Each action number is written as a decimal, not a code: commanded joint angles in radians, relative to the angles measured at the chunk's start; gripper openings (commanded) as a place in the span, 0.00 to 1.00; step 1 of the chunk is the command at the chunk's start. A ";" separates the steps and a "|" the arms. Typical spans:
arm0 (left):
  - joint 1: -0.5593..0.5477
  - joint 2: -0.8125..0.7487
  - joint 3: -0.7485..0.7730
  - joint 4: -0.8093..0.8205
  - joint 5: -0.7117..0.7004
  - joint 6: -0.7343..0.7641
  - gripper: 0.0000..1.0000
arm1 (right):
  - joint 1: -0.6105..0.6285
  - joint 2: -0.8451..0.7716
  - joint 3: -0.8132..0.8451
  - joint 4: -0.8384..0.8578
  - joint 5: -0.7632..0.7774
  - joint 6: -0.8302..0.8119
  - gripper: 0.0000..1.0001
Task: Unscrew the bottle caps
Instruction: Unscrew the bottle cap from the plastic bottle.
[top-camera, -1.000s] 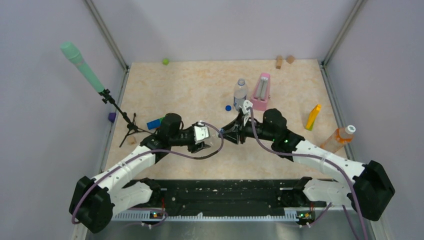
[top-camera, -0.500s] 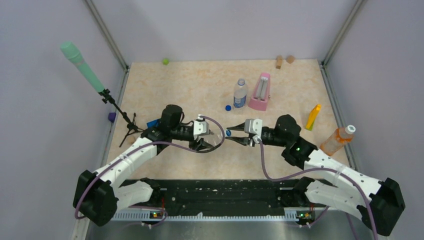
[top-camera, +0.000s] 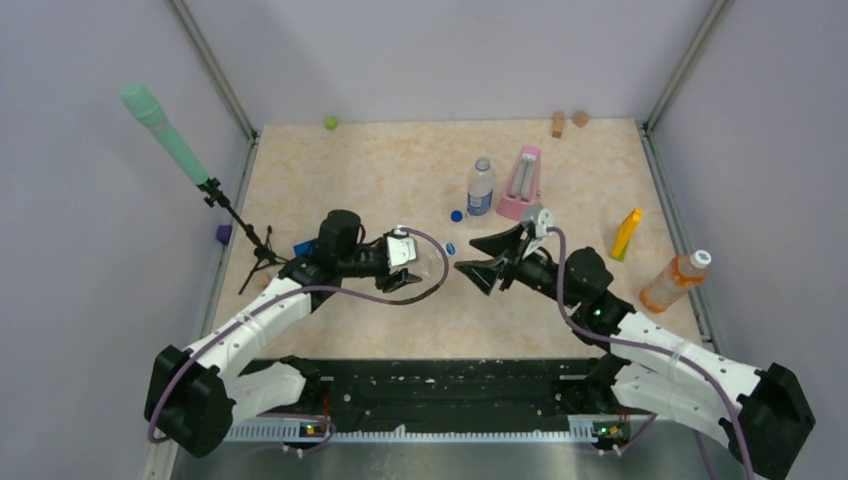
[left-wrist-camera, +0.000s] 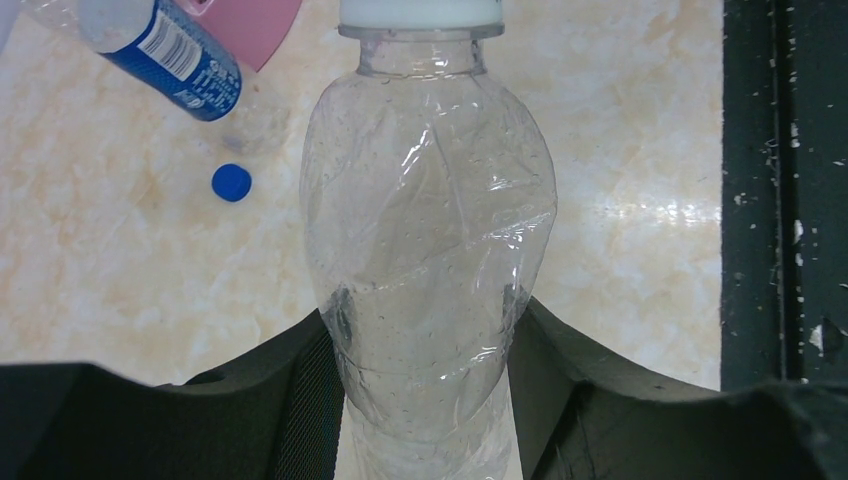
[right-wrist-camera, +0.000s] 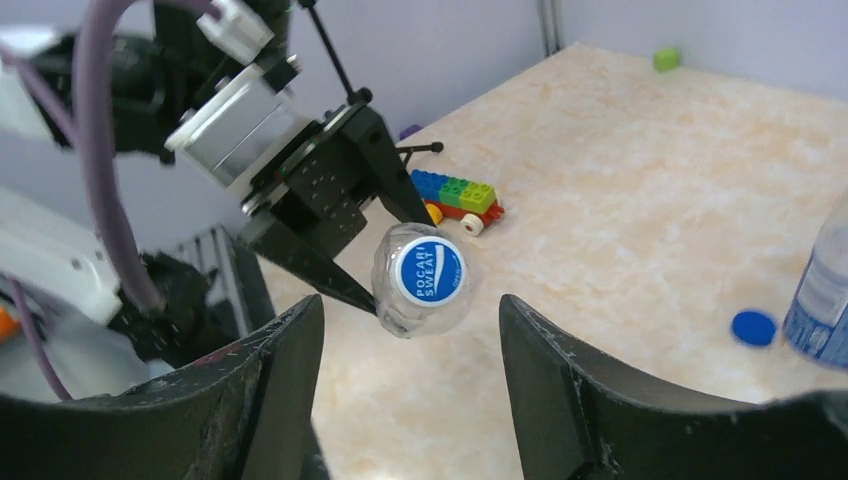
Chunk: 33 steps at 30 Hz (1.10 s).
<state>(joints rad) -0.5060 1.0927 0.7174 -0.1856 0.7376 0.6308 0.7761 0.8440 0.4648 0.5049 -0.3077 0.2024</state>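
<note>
My left gripper (top-camera: 413, 270) is shut on the body of a plain clear bottle (left-wrist-camera: 425, 230), held lying over the table with its neck toward the right arm. The bottle's cap (right-wrist-camera: 430, 270) is still on; its face is blue and white with lettering, its rim white (left-wrist-camera: 420, 10). My right gripper (right-wrist-camera: 408, 330) stands open just short of that cap, jaws spread wider than it and touching nothing. A short bottle with a blue label (top-camera: 481, 187) stands further back, a loose dark blue cap (top-camera: 456, 214) beside it. An orange bottle (top-camera: 678, 278) with a white cap (top-camera: 701, 258) leans at the right edge.
A pink metronome (top-camera: 522, 183) stands right of the short bottle, a yellow object (top-camera: 627, 233) further right. A toy brick car (top-camera: 310, 246) and a green microphone (top-camera: 165, 135) on a tripod sit on the left. A green cube (top-camera: 330, 123) and wooden blocks (top-camera: 570, 120) line the back edge.
My right gripper was shut on the held bottle's cap; it has let go, opened and drawn back to the right. The left gripper and its bottle have barely moved.
</note>
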 joint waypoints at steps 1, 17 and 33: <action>-0.006 -0.050 -0.027 0.096 -0.081 0.012 0.00 | 0.000 0.014 0.045 0.027 0.192 0.434 0.62; -0.042 -0.065 -0.037 0.114 -0.171 0.055 0.00 | 0.000 0.236 0.116 0.074 0.169 0.850 0.61; -0.063 -0.028 -0.023 0.107 -0.197 0.060 0.00 | 0.000 0.257 0.150 -0.035 0.146 0.713 0.24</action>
<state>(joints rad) -0.5648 1.0565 0.6765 -0.1211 0.5293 0.6846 0.7757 1.1187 0.5648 0.5003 -0.1368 1.0019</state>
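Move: The bottle cap, on the clear bottle held in the left gripper, sits just off the right fingertips: about 2 cm ahead, 3 cm to the left and 2 cm lower. From the left hand point it is some 7 cm to the right, 6 cm higher and 1 cm ahead. Down on the table, the loose blue cap lies roughly 23 cm ahead of the right hand, 1 cm left and 25 cm below; the blue-label bottle stands about 5 cm to that cap's right and 1 cm farther out. The right fingers close on the sides of the cap and pinch it, after the open hand has gone about 4 cm forward, 3 cm left and 3 cm down onto it, rolling some 50 degrees about its own fingers, clockwise looking along them at the cap. The left hand keeps its grip on the clear bottle, easing it about 2 cm forward and tilting it roughly 10 degrees. ##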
